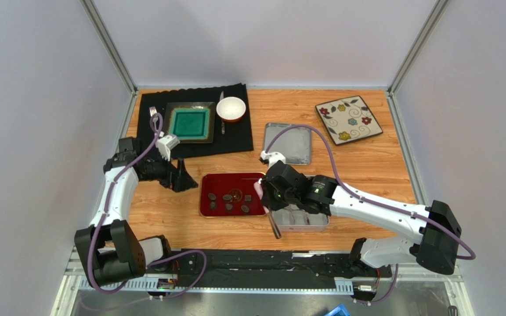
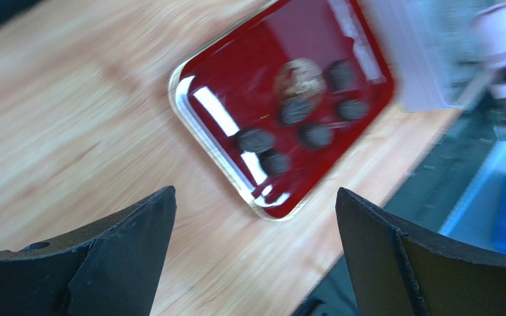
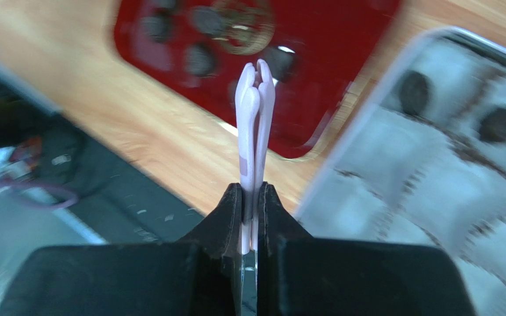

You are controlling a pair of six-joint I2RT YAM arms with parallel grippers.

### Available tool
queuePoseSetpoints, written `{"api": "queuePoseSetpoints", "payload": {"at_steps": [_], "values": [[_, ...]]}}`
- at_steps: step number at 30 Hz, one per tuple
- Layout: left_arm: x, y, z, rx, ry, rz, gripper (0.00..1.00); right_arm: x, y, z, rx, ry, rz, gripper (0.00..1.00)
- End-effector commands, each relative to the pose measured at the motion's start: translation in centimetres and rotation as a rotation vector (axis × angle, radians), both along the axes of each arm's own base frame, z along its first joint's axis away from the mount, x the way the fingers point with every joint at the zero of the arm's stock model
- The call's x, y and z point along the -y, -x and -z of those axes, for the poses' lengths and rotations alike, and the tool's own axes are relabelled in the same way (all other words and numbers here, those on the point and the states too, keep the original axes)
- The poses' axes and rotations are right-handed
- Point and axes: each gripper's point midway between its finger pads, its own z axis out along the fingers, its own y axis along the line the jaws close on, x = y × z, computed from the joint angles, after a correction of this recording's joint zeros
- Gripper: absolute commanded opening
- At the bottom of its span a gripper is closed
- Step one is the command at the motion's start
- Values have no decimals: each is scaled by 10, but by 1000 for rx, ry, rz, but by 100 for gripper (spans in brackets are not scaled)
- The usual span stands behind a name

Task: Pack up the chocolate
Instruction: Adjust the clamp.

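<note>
Several small dark pieces of chocolate (image 1: 228, 197) (image 2: 255, 139) (image 3: 199, 59) lie on a glossy red tray (image 1: 204, 197) (image 2: 249, 72) (image 3: 341, 59). To the tray's right stands a silver tin (image 1: 315, 225) (image 3: 434, 164) lined with white paper cups, with at least three chocolates (image 3: 503, 124) in it. My right gripper (image 1: 263, 192) (image 3: 253, 191) is shut on pale pink tongs (image 3: 254, 112). The tong tips are pressed together over the tray's right side, with nothing visible between them. My left gripper (image 1: 183, 176) (image 2: 254, 191) hangs open and empty over the wood to the left of the tray.
A black mat (image 1: 236, 135) at the back left carries a teal square plate (image 1: 190, 122), a white bowl (image 1: 230, 108) and cutlery. A flat silver lid (image 1: 288, 143) lies behind the tin. A flowered plate (image 1: 348, 120) sits at the back right.
</note>
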Motion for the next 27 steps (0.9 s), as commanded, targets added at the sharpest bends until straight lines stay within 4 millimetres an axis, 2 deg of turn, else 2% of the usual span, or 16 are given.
{"api": "queuePoseSetpoints", "payload": {"at_steps": [1,2,3,4,5,7,8,12,17,18,23,27], "values": [[41,17,-81,174,313,250,99,-73,20,-78,50,-335,-320,0],[51,31,-100,137,424,259,99,-80,24,-90,56,-368,-364,0],[54,35,-109,145,457,275,99,-86,27,-90,39,-375,-406,0],[55,34,-118,143,487,281,99,-92,41,-97,2,-411,-487,0],[56,31,-123,144,516,273,99,-98,45,-106,1,-438,-532,0],[58,30,-126,147,534,272,99,-107,58,-109,-48,-474,-619,0],[61,32,-132,160,560,278,99,-114,63,-119,-51,-505,-671,0],[73,47,-145,195,576,328,99,-123,59,-114,-69,-504,-717,0],[84,69,-157,249,557,401,99,-128,52,-119,-85,-530,-787,0],[86,73,-157,250,558,410,99,-130,54,-125,-88,-547,-813,0],[95,90,-157,275,563,469,99,-136,41,-123,-117,-547,-838,0],[95,92,-153,258,559,470,99,-137,38,-132,-106,-567,-860,0]]}}
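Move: The clamp is in the right hand's shut fingers, its pink handle some 24 cm to the left hand's right, 4 cm back and level in height. From the right hand, the open left gripper lies about 26 cm left and 7 cm ahead; the red tray is 11 cm left, 2 cm ahead and the tin 12 cm right, straight across, both about 12 cm below. Gripping the clamp, the right hand swings 14 cm left and up towards the open left hand, rising rightward. ##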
